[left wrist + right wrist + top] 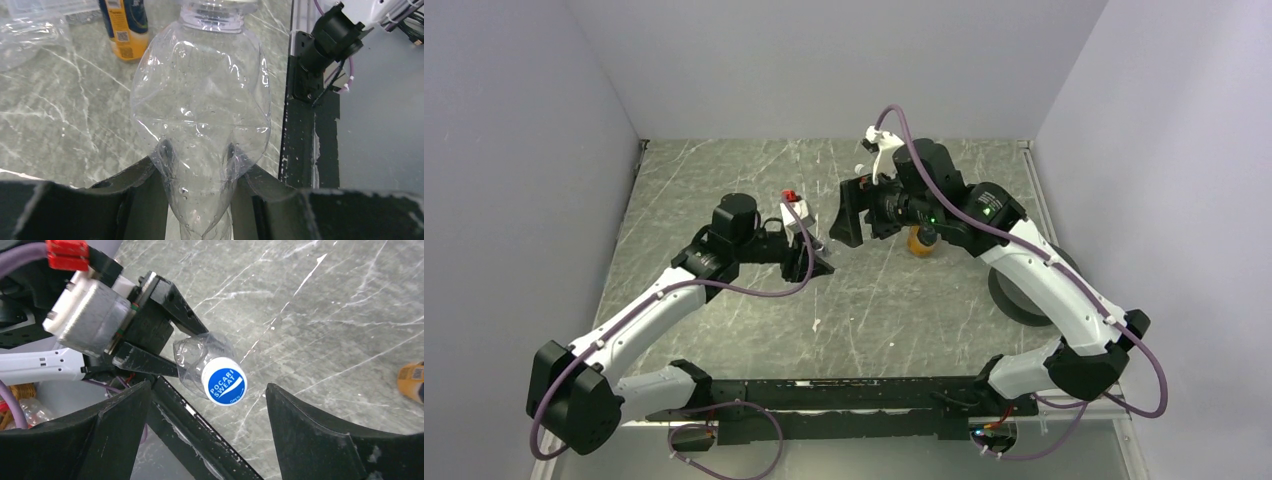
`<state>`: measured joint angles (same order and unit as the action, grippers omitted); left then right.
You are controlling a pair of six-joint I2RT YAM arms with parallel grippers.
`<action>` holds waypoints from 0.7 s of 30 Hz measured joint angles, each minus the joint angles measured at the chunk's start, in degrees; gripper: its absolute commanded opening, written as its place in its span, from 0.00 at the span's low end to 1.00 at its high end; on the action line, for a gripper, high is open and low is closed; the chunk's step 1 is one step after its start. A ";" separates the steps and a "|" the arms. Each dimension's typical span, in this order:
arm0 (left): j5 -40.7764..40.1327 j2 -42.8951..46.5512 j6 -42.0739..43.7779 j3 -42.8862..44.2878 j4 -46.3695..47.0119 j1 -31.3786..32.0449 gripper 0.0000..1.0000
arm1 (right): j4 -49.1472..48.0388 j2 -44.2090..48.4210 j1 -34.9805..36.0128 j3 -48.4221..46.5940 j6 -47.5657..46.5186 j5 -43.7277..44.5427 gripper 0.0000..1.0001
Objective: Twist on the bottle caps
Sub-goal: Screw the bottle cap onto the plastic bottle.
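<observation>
My left gripper (812, 262) (200, 175) is shut on a clear plastic bottle (200, 100) and holds it off the table, neck towards the right arm. In the right wrist view this bottle (197, 357) carries a blue-topped cap (223, 380) on its neck. My right gripper (844, 215) (207, 387) is open; its fingers (320, 435) stand on either side of the cap without touching it. The small orange bottle (921, 242) (125, 30) stands upright on the table behind the right gripper. It also shows at the right edge of the right wrist view (412, 380).
A large black disc (1024, 290) lies under the right arm. Another clear bottle (30, 35) lies on the table near the orange one. A small white piece (816, 323) lies on the marble top (724, 180) in front of the grippers. Walls close in on three sides.
</observation>
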<state>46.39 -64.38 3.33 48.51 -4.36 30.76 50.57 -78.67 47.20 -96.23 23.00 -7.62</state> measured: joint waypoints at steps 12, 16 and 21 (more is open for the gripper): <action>-1.68 0.90 3.67 0.42 -4.81 0.00 0.00 | 7.69 -1.66 -0.61 -6.27 1.05 3.23 0.63; -2.34 1.14 4.59 0.42 -5.07 0.02 0.00 | 8.98 -3.72 -0.61 -6.60 1.46 3.15 0.56; -2.78 1.14 4.90 0.42 -5.18 0.02 0.00 | 9.44 -6.47 -0.35 -7.93 2.27 2.91 0.49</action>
<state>43.62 -63.24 8.23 48.93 -9.54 30.79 60.01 -85.14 46.85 -104.16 25.28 -4.71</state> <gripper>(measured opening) 0.433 0.536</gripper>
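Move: The white-and-blue bottle cap lies close in front of the right fingertips, about 2 cm farther forward, level left to right and 2 cm lower, with the fingers open either side. The left gripper holding its clear bottle is some 8 cm to the left, 2 cm back and 10 cm below. The orange bottle stands roughly 17 cm right, 10 cm farther forward and 20 cm below. From the left hand the cap is 8 cm right, 2 cm forward and 8 cm up. The right fingers still don't touch the cap: the hand swings about 2 cm right and up, then reverses some 3 cm down with a little left and forward, tilting under 10 degrees and narrowing from almost wide open to about half around the cap. The left hand keeps its squeeze on the clear bottle, easing about 1 cm left and down with a slight roll. ##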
